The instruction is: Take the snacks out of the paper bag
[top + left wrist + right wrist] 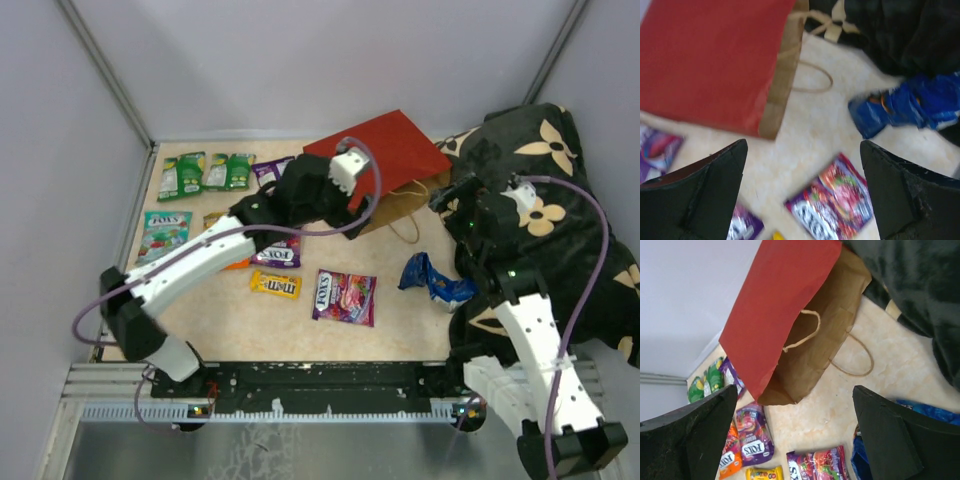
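Note:
The paper bag (395, 150) lies on its side at the back, red side up, with its brown mouth (815, 355) facing the front right. No packet shows inside the mouth. Snacks lie on the table: green packets (205, 172), a yellow packet (275, 285), a purple packet (345, 297) and a crumpled blue chip bag (432, 280). My left gripper (803, 150) is open and holds nothing; it hovers by the front left edge of the bag. My right gripper (795, 390) is open and holds nothing; it faces the bag's mouth, with the blue bag (920, 412) beside its right finger.
A black pillow with cream flowers (560, 200) fills the right side, under and behind the right arm. More packets, purple (752, 440) and orange (730, 460), lie left of centre. Grey walls close the table at the back and sides. The bag's string handle (852, 357) lies looped on the table.

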Motion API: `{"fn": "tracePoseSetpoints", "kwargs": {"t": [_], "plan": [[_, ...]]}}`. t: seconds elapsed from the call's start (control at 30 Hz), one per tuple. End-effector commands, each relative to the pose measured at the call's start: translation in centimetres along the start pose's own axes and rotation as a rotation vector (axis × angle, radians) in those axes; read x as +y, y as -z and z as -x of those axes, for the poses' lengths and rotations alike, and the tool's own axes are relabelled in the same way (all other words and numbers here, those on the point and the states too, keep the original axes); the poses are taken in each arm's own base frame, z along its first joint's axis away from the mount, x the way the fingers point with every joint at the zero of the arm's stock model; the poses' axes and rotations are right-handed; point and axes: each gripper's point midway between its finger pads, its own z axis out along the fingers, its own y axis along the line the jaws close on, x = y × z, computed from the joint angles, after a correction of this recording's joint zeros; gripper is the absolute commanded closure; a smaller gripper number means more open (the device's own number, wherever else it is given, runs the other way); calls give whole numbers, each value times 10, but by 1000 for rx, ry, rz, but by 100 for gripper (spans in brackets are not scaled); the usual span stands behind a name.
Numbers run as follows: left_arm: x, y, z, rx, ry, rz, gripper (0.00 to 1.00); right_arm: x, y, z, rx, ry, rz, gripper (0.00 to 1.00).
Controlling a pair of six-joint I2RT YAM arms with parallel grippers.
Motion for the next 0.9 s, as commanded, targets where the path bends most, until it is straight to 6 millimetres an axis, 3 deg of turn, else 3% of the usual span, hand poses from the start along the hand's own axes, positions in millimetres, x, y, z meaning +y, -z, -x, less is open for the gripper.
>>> {"fn": "tracePoseSetpoints", "kwargs": {"t": [0.0, 0.03, 0.2, 0.43, 0.63, 0.67, 0.77, 0.87], "plan": [[0, -55, 43, -112, -190, 30, 0, -6, 28, 34, -72, -17, 31, 1], [-6, -67, 52, -155, -221, 17, 0, -9, 30, 38, -74, -29, 34, 1], [-21, -121, 49, -245, -328, -44, 0, -19, 31, 51, -39, -98, 58, 1], [-31, -166, 72, -313, -403, -78, 0, -26, 23, 50, 11, -183, 112, 1], [-34, -206, 48, -236, -515, -115, 2, -42, 20, 54, 24, -241, 131, 1], [-31, -211, 44, -222, -524, -95, 5, -43, 20, 56, 22, -244, 126, 1], [-19, -222, 36, -195, -544, -51, 29, -40, 17, 56, 27, -273, 151, 1], [-12, -231, 29, -162, -563, -34, 41, -38, 13, 49, 49, -316, 192, 2]]}}
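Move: Ahead and to the right of the left hand lies the mouth of the paper bag, with its upper handle at the red rim about 11 cm forward, 14 cm right and 9 cm below. On the table some 21 cm below this hand, the blue pack lies about 20 cm right and 3 cm back, and the pink pack 6 cm back with no sideways offset. From the right hand the upper handle is about 10 cm ahead, 5 cm left and 9 cm lower. Reaching across to the right and forward, the left hand travels some 20 cm over the red bag to the mouth rim and upper handle, ending about 6 cm lower. It rolls nearly 30 degrees, fingers levelling a little, and begins to close them near the end; contact can't be seen. The empty right hand clears off about 7 cm to the right, open, rolling its left side up. ##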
